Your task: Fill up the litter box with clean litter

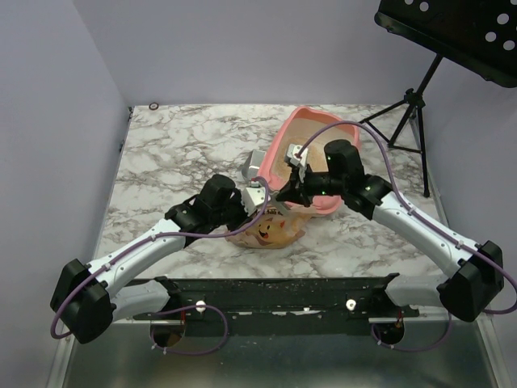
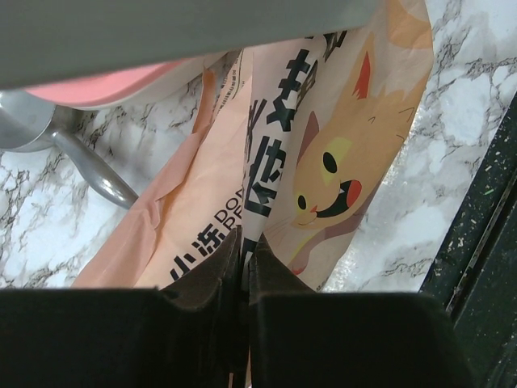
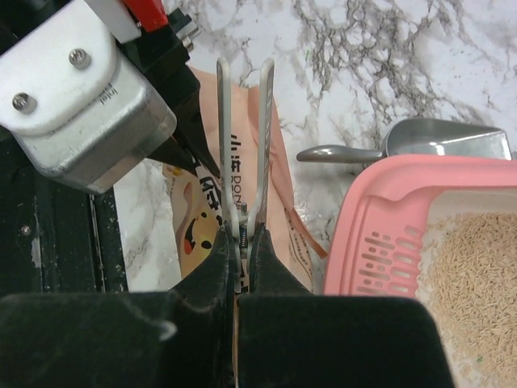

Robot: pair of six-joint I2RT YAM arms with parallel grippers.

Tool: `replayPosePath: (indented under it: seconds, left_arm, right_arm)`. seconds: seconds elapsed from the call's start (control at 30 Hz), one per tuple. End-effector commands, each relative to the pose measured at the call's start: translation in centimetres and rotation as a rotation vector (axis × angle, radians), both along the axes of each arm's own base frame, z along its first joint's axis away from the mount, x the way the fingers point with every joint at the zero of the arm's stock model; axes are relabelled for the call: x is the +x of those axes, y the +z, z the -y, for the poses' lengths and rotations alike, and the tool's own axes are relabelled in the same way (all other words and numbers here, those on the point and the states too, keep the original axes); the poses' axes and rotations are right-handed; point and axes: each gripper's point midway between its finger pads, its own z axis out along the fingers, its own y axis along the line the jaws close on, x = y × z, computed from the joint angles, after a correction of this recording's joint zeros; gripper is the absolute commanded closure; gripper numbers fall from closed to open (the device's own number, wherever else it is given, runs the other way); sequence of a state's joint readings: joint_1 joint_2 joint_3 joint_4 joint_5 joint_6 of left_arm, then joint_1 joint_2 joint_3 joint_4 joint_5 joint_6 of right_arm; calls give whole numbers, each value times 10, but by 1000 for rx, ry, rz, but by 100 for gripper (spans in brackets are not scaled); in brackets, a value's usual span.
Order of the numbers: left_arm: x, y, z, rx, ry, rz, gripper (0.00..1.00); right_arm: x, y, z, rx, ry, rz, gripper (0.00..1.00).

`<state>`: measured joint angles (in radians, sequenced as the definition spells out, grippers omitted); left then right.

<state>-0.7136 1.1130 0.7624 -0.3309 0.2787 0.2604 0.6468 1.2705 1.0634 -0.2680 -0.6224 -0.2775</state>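
Note:
The pink litter box (image 1: 284, 139) stands at the table's middle right, with beige litter (image 1: 311, 129) inside; it also shows as the pink litter box (image 3: 380, 234) holding litter (image 3: 477, 275). An orange printed bag (image 1: 271, 232) with a cat face lies just in front of it. My left gripper (image 2: 245, 242) is shut on the edge of the bag (image 2: 323, 137). My right gripper (image 3: 245, 242) is shut on a white spring clip (image 3: 262, 121), whose two arms stick out over the bag (image 3: 283, 194). Both grippers meet above the bag, left gripper (image 1: 257, 198) beside right gripper (image 1: 287, 194).
A grey metal scoop (image 1: 257, 164) lies left of the box, against its rim; its handle (image 2: 89, 166) and bowl (image 3: 444, 141) show in the wrist views. A black rail (image 1: 275, 291) runs along the near edge. A music stand (image 1: 452, 32) on a tripod stands at back right.

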Motion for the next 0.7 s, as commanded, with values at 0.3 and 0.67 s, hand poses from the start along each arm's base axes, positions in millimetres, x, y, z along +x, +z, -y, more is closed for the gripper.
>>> replayPosePath:
  seconds: [0.3, 0.67]
  left_arm:
    - [9, 17, -3, -22, 60, 36, 85]
    - [12, 23, -5, -34, 98, 37, 84]
  right_arm:
    - [-8, -39, 39, -220, -61, -24, 100]
    - [-26, -47, 58, -358, 11, -40, 100]
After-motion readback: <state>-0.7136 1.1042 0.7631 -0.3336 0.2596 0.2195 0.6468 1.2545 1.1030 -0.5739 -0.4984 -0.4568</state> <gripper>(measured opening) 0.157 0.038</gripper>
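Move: The grey long-jawed clip, already in the right gripper, is meant for the litter bag, whose middle lies about 6 cm left of the right hand, 2 cm back and some 17 cm below. From that hand the litter box is roughly 22 cm ahead and 7 cm right; the scoop is about 18 cm ahead and 11 cm left, both some 19 cm down. From the left hand, which already pinches its top, the bag's middle is some 7 cm right, 1 cm ahead and 8 cm down. Draw the right gripper about 4 cm to the right, away from the left gripper, while sinking some 3.5 cm, nearly all of it in the first half, towards the bag's right end. Tip its fingers about 15 degrees further down so the clip's jaws slope onto the line of the bag's top, and keep squeezing the clip open. Hold the bag's top still with the left gripper. ##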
